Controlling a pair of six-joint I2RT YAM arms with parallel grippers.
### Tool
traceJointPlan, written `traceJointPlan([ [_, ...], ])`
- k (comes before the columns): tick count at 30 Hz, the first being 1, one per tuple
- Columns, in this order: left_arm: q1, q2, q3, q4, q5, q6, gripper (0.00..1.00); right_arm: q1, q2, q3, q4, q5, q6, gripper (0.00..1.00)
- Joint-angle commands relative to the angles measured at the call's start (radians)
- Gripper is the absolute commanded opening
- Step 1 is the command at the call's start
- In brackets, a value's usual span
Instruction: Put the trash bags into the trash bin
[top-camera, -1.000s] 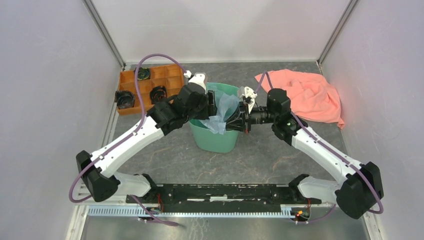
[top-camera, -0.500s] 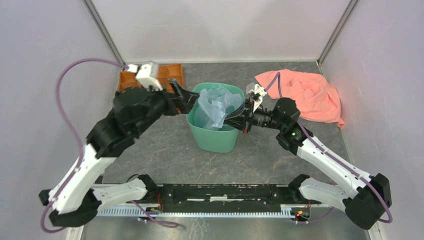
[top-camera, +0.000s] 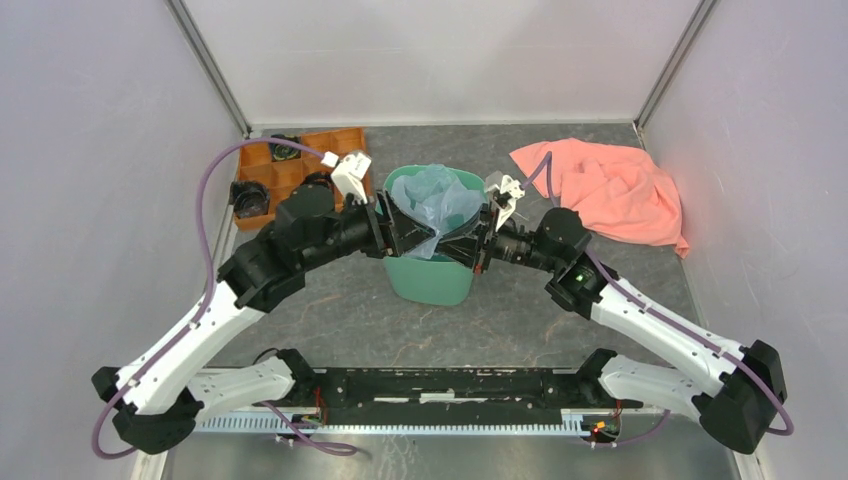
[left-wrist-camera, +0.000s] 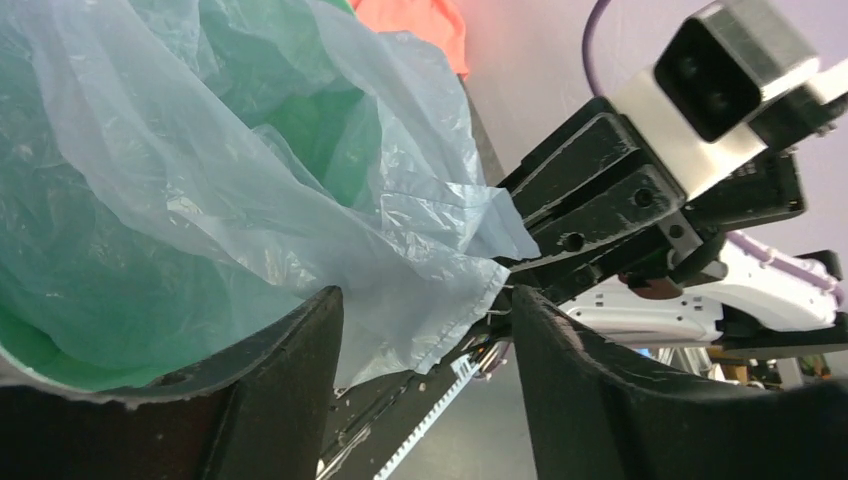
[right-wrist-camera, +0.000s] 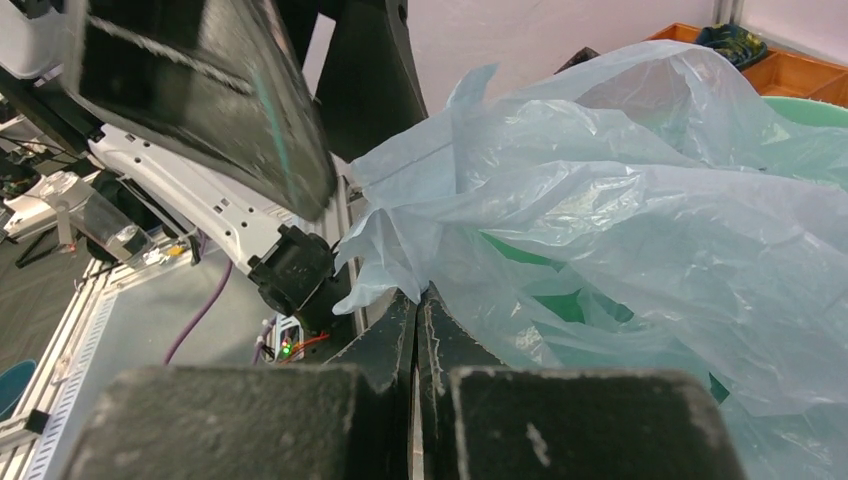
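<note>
The mint-green trash bin (top-camera: 430, 280) stands mid-table. A crinkly pale blue-grey trash bag (top-camera: 438, 198) bulges out of its mouth. My right gripper (top-camera: 463, 238) reaches in over the right rim, shut on a bunched edge of the bag (right-wrist-camera: 600, 200); its closed tips (right-wrist-camera: 417, 300) pinch the film. My left gripper (top-camera: 404, 228) is at the left rim, open. In the left wrist view its two fingers (left-wrist-camera: 290, 380) stand wide apart, the bag's (left-wrist-camera: 250, 200) loose lower edge hanging between the tips (left-wrist-camera: 425, 305), ungripped. The bin's floor is hidden by the bag.
An orange compartment tray (top-camera: 268, 160) with dark items sits back left, just behind the left arm. A salmon-pink cloth (top-camera: 610, 190) lies crumpled back right. Enclosure walls close in on three sides.
My left arm lifted up from the bin, then came back to its left rim with jaws open. The bag now lies more spread over the mouth. The right gripper stayed shut on it.
</note>
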Motion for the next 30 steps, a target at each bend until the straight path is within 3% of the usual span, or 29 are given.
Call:
traceJointPlan([
  [1,0.002,0.011,0.001,0.048,0.058,-0.042,0.65,0.016,-0.013,-0.012,0.059,0.068,0.013,0.01],
  [3,0.002,0.019,-0.007,0.046,0.058,-0.043,0.59,0.016,-0.016,-0.015,0.061,0.085,0.013,0.01],
  [8,0.002,0.020,-0.024,0.044,0.053,-0.043,0.62,0.018,-0.016,-0.013,0.075,0.104,0.022,0.03],
  [19,0.002,0.036,-0.016,0.031,0.012,-0.029,0.18,0.025,-0.016,-0.009,0.058,0.111,0.026,0.12],
  [22,0.002,0.035,-0.003,0.001,-0.027,-0.015,0.03,0.025,-0.022,0.013,-0.010,0.124,-0.009,0.28],
  [24,0.002,0.032,0.004,-0.023,-0.057,0.000,0.02,0.026,-0.024,0.048,-0.119,0.164,-0.059,0.47],
  [26,0.002,0.025,0.009,-0.039,-0.068,0.014,0.02,0.025,-0.025,0.086,-0.230,0.194,-0.104,0.59],
  [30,0.002,0.014,0.011,-0.058,-0.080,0.030,0.02,0.025,-0.047,0.160,-0.385,0.265,-0.153,0.75],
])
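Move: Between the left hand's open fingers hangs the bag corner, its middle roughly 2 cm to the right, 1 cm forward and 2 cm below; the bag body spreads about 6 cm forward, 2 cm right and 5 cm below. The bin's middle is around 9 cm forward, 2 cm right and 20 cm down. From the right hand, which still pinches the bag, the corner sticks out some 2 cm left, straight level; the bin is about 9 cm forward, 2 cm left, 18 cm below. Closing on the bag corner, the left fingers go from wide open to shut beside the right fingertips, while that hand sinks about 3 cm. The right hand keeps its pinch almost in place at first, then opens wide and lets go of the bag, easing about 2 cm forward and 2 cm down over the bin and turning some 10 degrees clockwise. ##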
